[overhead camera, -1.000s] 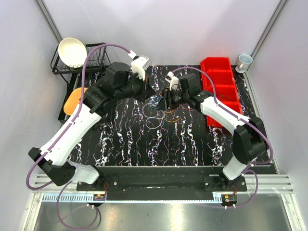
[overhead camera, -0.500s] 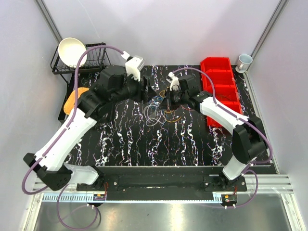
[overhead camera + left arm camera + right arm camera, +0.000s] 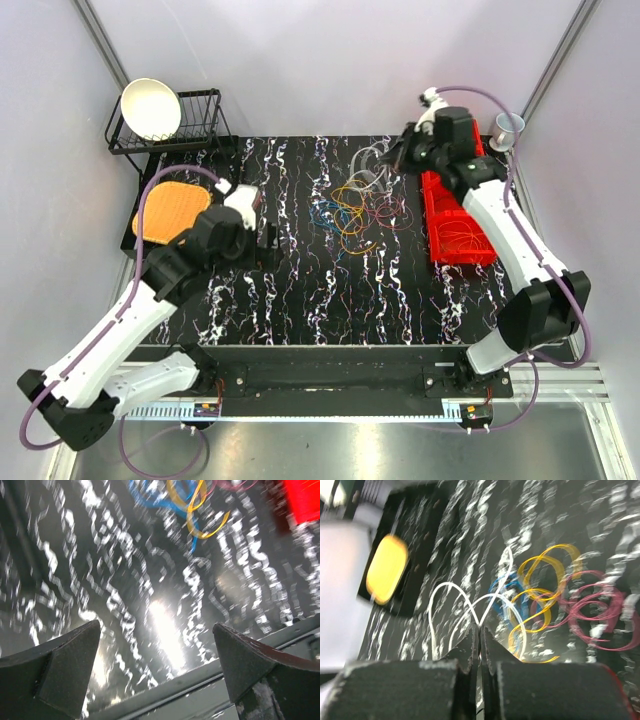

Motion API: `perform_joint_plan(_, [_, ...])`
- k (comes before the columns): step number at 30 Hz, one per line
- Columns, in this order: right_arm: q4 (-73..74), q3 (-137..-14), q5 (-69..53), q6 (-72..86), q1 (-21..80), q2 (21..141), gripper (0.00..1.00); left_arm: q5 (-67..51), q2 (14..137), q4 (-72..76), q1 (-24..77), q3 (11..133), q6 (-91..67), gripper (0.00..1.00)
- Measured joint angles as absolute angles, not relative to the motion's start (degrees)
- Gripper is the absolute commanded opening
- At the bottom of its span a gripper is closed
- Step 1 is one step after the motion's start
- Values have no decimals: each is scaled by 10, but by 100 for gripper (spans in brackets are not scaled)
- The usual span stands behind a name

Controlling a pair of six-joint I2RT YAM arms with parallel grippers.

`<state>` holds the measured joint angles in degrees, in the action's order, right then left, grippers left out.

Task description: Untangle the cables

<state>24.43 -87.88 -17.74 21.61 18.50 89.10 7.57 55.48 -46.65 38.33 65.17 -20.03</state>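
Note:
The cables [image 3: 352,207] lie as loose orange, yellow, blue and red loops on the black marbled mat, toward the back and right of centre. My right gripper [image 3: 393,160] hangs over the mat's back edge beside the red bin. It is shut on a thin white cable [image 3: 451,605], whose loops dangle from the closed fingertips [image 3: 472,637]. Below them are yellow loops [image 3: 545,577], a blue loop [image 3: 501,587] and pink-red loops [image 3: 597,612]. My left gripper [image 3: 268,244] is left of the pile, open and empty [image 3: 157,647]; blurred yellow and blue cables [image 3: 192,510] lie ahead of it.
A red divided bin [image 3: 452,160] stands along the mat's right side with thin orange wires in its near compartment. A white mug [image 3: 507,127] is at the back right. A black rack holding a white bowl [image 3: 150,108] and an orange pad [image 3: 170,210] are at the left.
My left gripper opened and drew back left and nearer. My right gripper shut on the white cable and carried it back and right toward the bin, leaving the coloured loops spread out.

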Motion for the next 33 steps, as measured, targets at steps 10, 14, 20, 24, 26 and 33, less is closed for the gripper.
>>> perform_joint_plan(10, [302, -955, -90, 242, 85, 919, 0, 108, 505, -482, 383, 561, -256, 99])
perform_joint_plan(14, [312, -980, -76, 273, 30, 952, 0, 125, 499, -488, 383, 557, -283, 99])
perform_joint_plan(20, [321, -1025, -64, 310, -18, 1016, 0, 170, 491, -512, 383, 548, -321, 99])
perform_joint_plan(24, [328, -1060, -50, 338, -36, 1055, 0, 194, 482, -520, 383, 528, -336, 99])
perform_joint_plan(26, [329, -1073, -43, 355, -44, 1068, 0, 201, 481, -524, 383, 522, -338, 99])
perform_joint_plan(33, [329, -1111, -34, 426, -71, 1121, 0, 230, 481, -530, 383, 520, -338, 99])
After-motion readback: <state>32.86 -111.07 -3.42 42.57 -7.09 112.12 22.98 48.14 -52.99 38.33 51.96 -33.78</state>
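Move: The right hand hangs a white cable from its shut fingers, and the empty second-from-far compartment of the red box lies about 19 cm ahead, 23 cm to the right and 26 cm below. The compartment holding the dark cable is some 10 cm nearer the base than that one. The yellow cable lies roughly 11 cm ahead and 4 cm left of the right hand, the pink cable 11 cm ahead and 6 cm right. From the empty left hand the aimed-at compartment is about 37 cm ahead and 47 cm right, 22 cm lower. Keeping its pinch on the white cable, the right hand swings it away from the remaining tangle towards the red box, about 24 cm to the right and 14 cm forward, rising a touch before sinking some 4 cm below its starting height, while the wrist turns clockwise by some 45 degrees and tips a little further down. The left hand, empty and still wide open, draws away from the cables, sinking about 7 cm and moving as far to the left, slightly back, as it turns counter-clockwise. ##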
